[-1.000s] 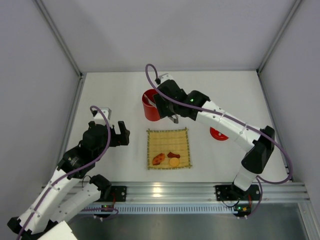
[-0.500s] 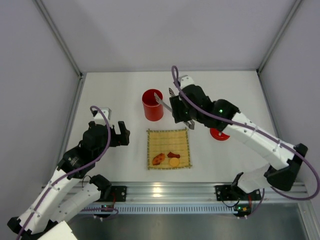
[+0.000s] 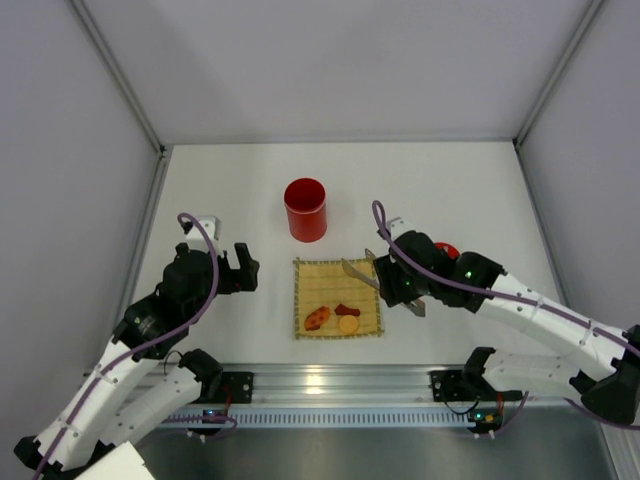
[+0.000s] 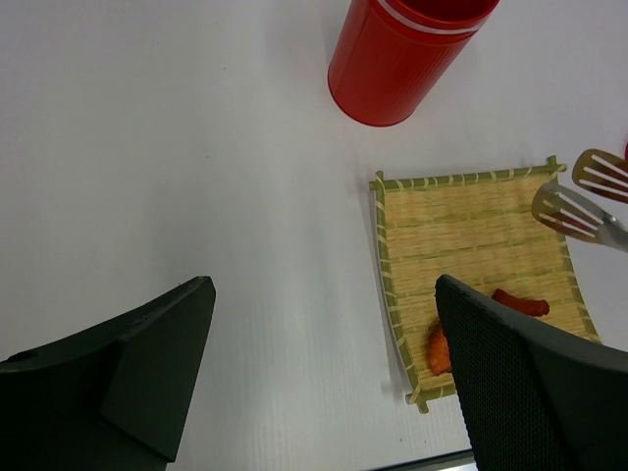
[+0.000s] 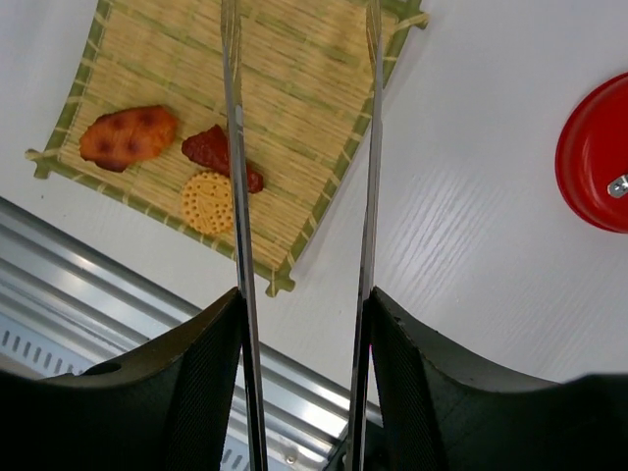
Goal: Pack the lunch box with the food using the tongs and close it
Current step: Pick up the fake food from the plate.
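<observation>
The red lunch box (image 3: pixel 305 209) (image 4: pixel 402 54) stands open behind the bamboo mat (image 3: pixel 338 280) (image 5: pixel 294 88). Its red lid (image 5: pixel 599 157) (image 3: pixel 447 250) lies right of the mat, partly hidden by my right arm in the top view. On the mat's near part lies the food: an orange slice (image 5: pixel 128 135) (image 3: pixel 318 318), a dark red piece (image 5: pixel 221 152) and a yellow round (image 5: pixel 208 201) (image 3: pixel 348 324). My right gripper (image 3: pixel 398 283) (image 5: pixel 302 314) is shut on the silver tongs (image 5: pixel 234 147) (image 4: pixel 579 211), whose tips hover apart over the mat's far right corner. My left gripper (image 3: pixel 240 268) (image 4: pixel 324 363) is open and holds nothing, left of the mat.
An aluminium rail (image 3: pixel 320 380) runs along the table's near edge, close to the mat. Grey walls enclose the table on the left, the right and at the back.
My right arm has carried the tongs from over the lunch box toward the near rail and right, down to the mat's right edge. The left arm has stayed still.
</observation>
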You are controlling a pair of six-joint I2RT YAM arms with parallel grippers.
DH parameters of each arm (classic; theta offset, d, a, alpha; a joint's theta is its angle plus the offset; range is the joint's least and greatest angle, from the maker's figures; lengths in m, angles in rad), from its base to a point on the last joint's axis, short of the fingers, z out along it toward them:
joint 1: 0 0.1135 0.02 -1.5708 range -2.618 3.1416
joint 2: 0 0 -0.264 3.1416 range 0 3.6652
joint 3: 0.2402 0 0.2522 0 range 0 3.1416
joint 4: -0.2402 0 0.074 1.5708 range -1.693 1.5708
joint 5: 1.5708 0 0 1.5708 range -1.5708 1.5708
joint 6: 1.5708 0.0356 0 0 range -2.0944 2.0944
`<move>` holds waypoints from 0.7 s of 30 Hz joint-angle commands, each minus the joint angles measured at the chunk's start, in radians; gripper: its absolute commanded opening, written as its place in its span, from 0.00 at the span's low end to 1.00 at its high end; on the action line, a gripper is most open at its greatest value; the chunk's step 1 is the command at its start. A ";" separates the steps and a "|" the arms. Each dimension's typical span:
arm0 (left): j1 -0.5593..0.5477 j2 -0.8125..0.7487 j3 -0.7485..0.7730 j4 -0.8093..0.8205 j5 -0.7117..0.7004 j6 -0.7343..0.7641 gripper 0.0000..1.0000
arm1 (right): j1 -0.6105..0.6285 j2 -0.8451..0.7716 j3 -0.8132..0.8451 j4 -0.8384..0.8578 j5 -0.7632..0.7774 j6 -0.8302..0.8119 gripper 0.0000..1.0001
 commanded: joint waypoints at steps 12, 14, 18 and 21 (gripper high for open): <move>-0.003 -0.012 -0.007 0.036 -0.011 -0.012 0.99 | 0.194 -0.015 -0.082 0.012 0.025 0.089 0.50; -0.003 -0.010 -0.007 0.036 -0.012 -0.012 0.99 | 0.223 0.001 -0.076 -0.004 0.050 0.109 0.50; -0.005 -0.012 -0.008 0.034 -0.012 -0.012 0.99 | 0.246 0.007 -0.074 -0.007 0.074 0.126 0.50; -0.005 -0.013 -0.007 0.034 -0.011 -0.012 0.99 | 0.262 0.010 -0.073 -0.025 0.094 0.140 0.50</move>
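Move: The tongs in the right hand are headed for the red piece on the woven plate. It lies about 9 cm to that hand's left, some 2 cm ahead and roughly 15 cm below. At that same depth, the biscuit is also 9 cm to the left but 1 cm back, and the orange chicken piece is 16 cm to the left and level with the hand. From the left hand the red piece is some 21 cm right, 1 cm back and 21 cm below. The right hand keeps its hold on the tongs, their arms still apart, and draws them back about 5 cm while sinking some 4 cm and, after a start straight back, easing slightly left. The tips come from the bare far part of the plate to close over the red piece, the hand turning a little counter-clockwise and slowing to a near stop. Contact with the food can't be seen. ##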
